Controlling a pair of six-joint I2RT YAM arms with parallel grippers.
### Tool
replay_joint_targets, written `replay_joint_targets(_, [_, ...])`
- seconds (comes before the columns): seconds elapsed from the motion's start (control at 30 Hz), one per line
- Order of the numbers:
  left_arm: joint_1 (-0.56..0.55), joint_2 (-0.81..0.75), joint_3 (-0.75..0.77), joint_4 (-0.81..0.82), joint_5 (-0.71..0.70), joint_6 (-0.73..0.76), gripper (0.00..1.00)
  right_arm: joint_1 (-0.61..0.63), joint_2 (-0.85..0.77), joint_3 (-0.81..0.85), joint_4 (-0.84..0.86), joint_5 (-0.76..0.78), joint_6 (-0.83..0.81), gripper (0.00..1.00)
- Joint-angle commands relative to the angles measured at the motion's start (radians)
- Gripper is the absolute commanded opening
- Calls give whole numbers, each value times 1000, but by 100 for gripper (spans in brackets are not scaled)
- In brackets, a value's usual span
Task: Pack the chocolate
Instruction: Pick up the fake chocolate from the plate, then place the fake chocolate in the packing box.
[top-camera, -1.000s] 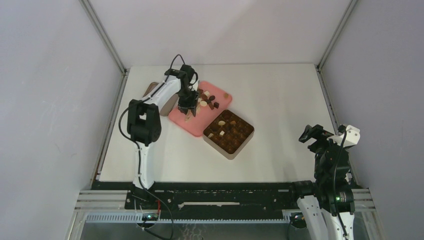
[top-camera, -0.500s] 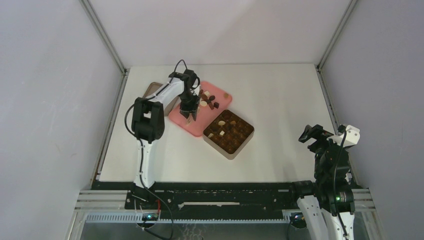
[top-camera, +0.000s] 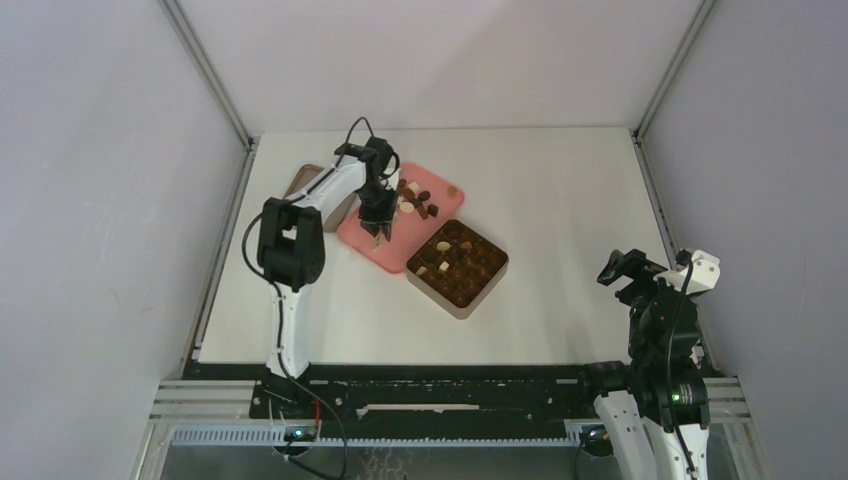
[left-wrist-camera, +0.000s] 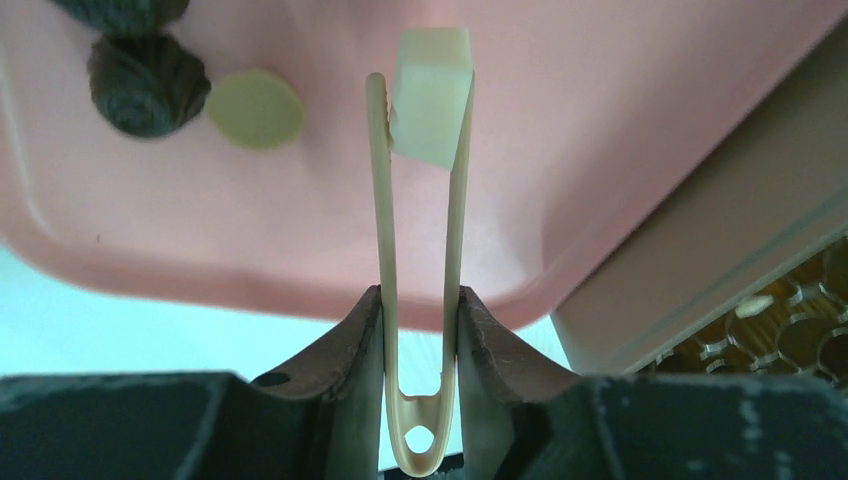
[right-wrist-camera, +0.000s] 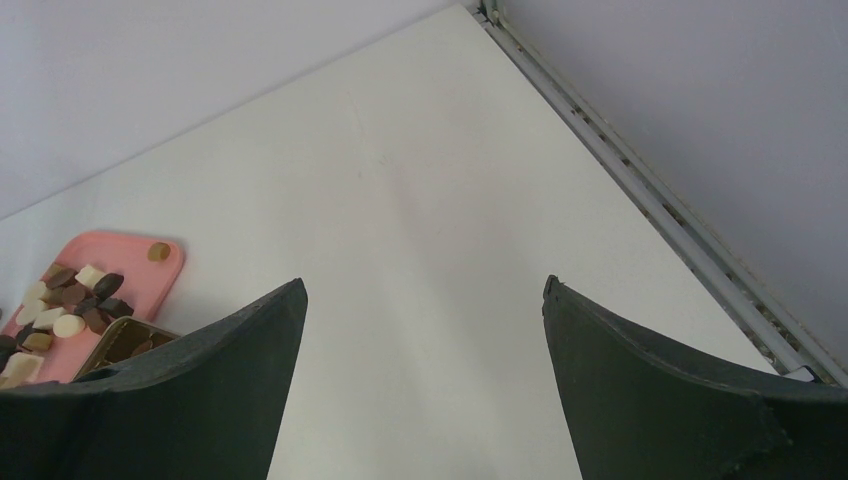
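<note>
My left gripper (top-camera: 378, 222) (left-wrist-camera: 420, 300) hangs over the pink tray (top-camera: 352, 240) (left-wrist-camera: 620, 120), shut on thin wooden tongs (left-wrist-camera: 384, 200). The tongs' tips pinch a cream-white square piece of chocolate (left-wrist-camera: 432, 95). Loose chocolate (top-camera: 415, 200) lies heaped on the tray, with a dark piece (left-wrist-camera: 147, 83) and a cream oval (left-wrist-camera: 256, 108) close to the tongs. The square tan tin (top-camera: 457, 262) (left-wrist-camera: 700, 260) sits just right of the tray with several pieces in its grid. My right gripper (top-camera: 625, 270) (right-wrist-camera: 424, 300) stands open far to the right, holding nothing.
A flat tan-brown lid-like thing (top-camera: 305, 181) lies left of the tray, partly behind the left arm. Grey walls with metal rails (right-wrist-camera: 640, 190) bound the white table (top-camera: 560, 200). The tray (right-wrist-camera: 110, 255) also shows in the right wrist view.
The left arm has barely moved over the tray, and its fingers have squeezed the tongs narrower. The right arm has not moved.
</note>
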Motion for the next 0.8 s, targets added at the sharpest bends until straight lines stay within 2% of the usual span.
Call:
replay_joint_targets(0.0, [-20,-175,-56,-6,12,10,19,5,1,-1,34,7,-17,96])
replay_joint_targets(0.4, [-119,-410,-274,5,55,34,19,5,-6,-1,35,5,-17,96])
replay_joint_targets(0.77, [-290,-532,-412,14,66,18,22,5,-6,0,34,6,-17,96])
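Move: The left hand, already gripping the tongs with a white chocolate block in their tips, is bound for the chocolate box, whose middle is about 20 cm to its right and 9 cm back, near its own height. Just below it is the pink plate, centred some 4 cm ahead and 5 cm right; the brown tray is about 10 cm ahead and 19 cm left. From the right hand, the box is roughly 11 cm ahead, 36 cm left and 21 cm below. Rising first, then sweeping mainly back and a little right, the left hand carries the pinched white block off over the plate's near side towards the box's left corner. It travels about 13 cm back, 4 cm right and 7 cm up, most of the rise early, while the wrist swings some 15 degrees clockwise and the fingers keep their hold on the tongs. ##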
